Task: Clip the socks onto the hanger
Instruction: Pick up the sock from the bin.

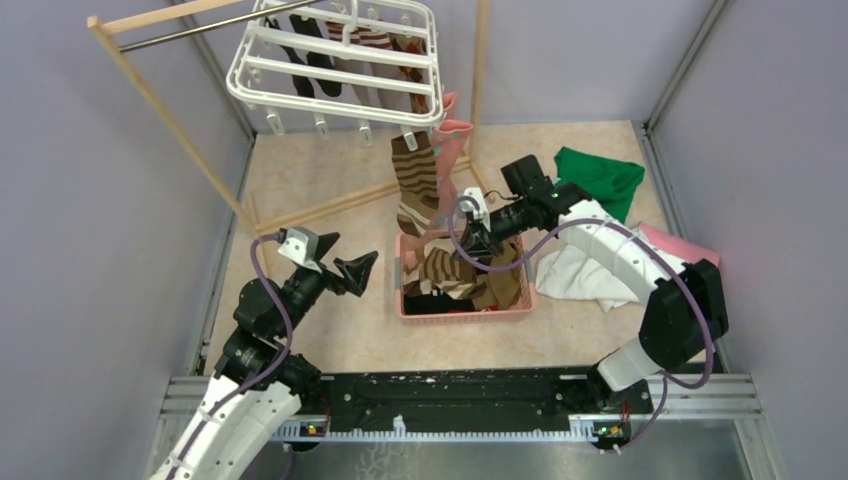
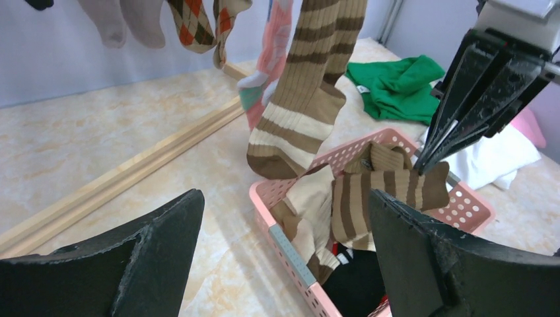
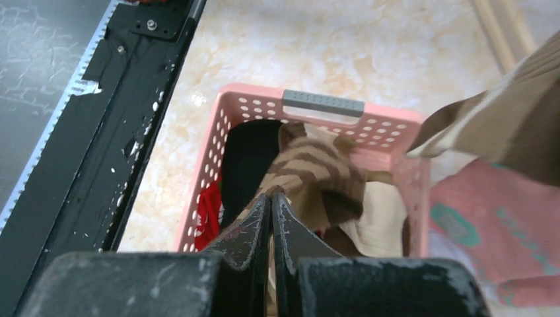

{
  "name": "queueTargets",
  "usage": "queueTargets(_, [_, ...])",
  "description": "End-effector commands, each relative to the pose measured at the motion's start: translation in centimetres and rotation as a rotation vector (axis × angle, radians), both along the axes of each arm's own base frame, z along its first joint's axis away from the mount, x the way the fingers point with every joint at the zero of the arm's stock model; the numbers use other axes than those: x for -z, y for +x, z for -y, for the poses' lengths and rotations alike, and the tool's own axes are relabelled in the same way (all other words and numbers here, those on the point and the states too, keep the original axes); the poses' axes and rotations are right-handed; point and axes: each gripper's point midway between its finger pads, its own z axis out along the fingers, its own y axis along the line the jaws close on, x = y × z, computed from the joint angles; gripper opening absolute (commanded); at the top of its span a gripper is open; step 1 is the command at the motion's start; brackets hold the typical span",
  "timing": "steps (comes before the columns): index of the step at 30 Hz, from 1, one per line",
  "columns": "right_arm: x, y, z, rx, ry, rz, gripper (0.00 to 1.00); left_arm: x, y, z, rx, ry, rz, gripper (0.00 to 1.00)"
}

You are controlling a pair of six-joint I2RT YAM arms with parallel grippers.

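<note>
The white grid hanger (image 1: 340,70) hangs at the back left with several socks clipped under it. Among them a brown-cream striped sock (image 1: 415,185) (image 2: 304,99) and a pink-teal sock (image 1: 450,140) (image 3: 489,218) dangle over the pink basket (image 1: 465,313) (image 2: 290,247) (image 3: 323,104). My right gripper (image 1: 468,248) (image 2: 424,165) (image 3: 271,196) is shut on a second brown-cream striped sock (image 2: 383,191) (image 3: 317,175), which lies on top of the basket's pile. A black sock (image 3: 247,158) and a beige sock (image 2: 314,205) also lie in the basket. My left gripper (image 1: 350,258) (image 2: 285,195) hovers open just left of the basket, holding nothing.
A green cloth (image 1: 600,180), a white cloth (image 1: 575,275) and a pink cloth (image 1: 680,245) lie right of the basket. The wooden rack (image 1: 160,110) holds the hanger, and its base bars (image 2: 119,178) run across the floor. A black rail (image 3: 99,132) lies along the near edge.
</note>
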Motion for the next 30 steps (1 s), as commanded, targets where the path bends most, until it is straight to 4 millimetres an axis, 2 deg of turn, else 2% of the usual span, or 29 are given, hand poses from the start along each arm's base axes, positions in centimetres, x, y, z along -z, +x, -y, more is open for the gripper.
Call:
queueTargets(1, [-7.1,0.0,-0.5,0.012,0.153,0.065,0.00,-2.0,-0.7,1.1,0.071,-0.049,0.088,0.99])
queueTargets(5, [-10.0,0.2,-0.5,0.064,0.215,0.025,0.00,-3.2,-1.8,2.9,0.194,-0.063,0.152,0.99])
queueTargets(9, [-12.6,0.2,-0.6,0.111,0.289,-0.131,0.00,-3.8,-2.9,4.9,0.334,-0.042,0.208,0.99])
queueTargets(11, [-13.2,-0.3,-0.8,0.136,0.316,-0.227,0.00,-4.3,-3.8,6.0,0.432,0.012,0.288,0.99])
queueTargets(12, [-14.1,-0.2,-0.9,0.140,0.363,-0.229,0.00,-4.7,-4.2,6.4,0.467,0.022,0.319,0.99])
queueTargets(16, [-16.2,-1.1,-0.8,0.224,0.489,-0.393,0.00,-6.2,-4.7,7.1,0.525,0.075,0.399,0.99])
queueTargets(20, [-16.8,-0.3,-0.7,0.330,0.513,-0.481,0.00,-7.2,-4.8,7.9,0.579,0.133,0.463,0.99])
queueTargets(24, [-17.5,0.9,-1.0,0.401,0.525,-0.549,0.00,-6.9,-4.3,9.0,0.641,0.159,0.454,0.97])
queueTargets(30, [-17.7,2.7,-1.3,0.507,0.523,-0.669,0.00,-6.6,-3.2,9.7,0.635,0.181,0.492,0.95])
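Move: The striped sock, already pinched by its cuff in the right fingers, has its middle about 17 cm to the left hand's right, 2 cm ahead and 13 cm below. From the right hand, the open left fingers are roughly 20 cm to the left, 2 cm back and 9 cm higher. Also from the right hand, the bin's middle is some 10 cm below and 2 cm ahead, and the hanging striped sock's middle is 9 cm left, 7 cm ahead and 12 cm up. Keeping its shut-finger pinch on the cuff, the right hand carries the striped sock about 14 cm almost straight up over the bin, its fingers swinging from slanting down to level and pointing left as the wrist rolls. Meanwhile the wide-open left hand travels some 9 cm right towards that sock, rising about 4 cm and easing back a little while it turns clockwise some 35 degrees and tips up, without yet touching the held sock. ##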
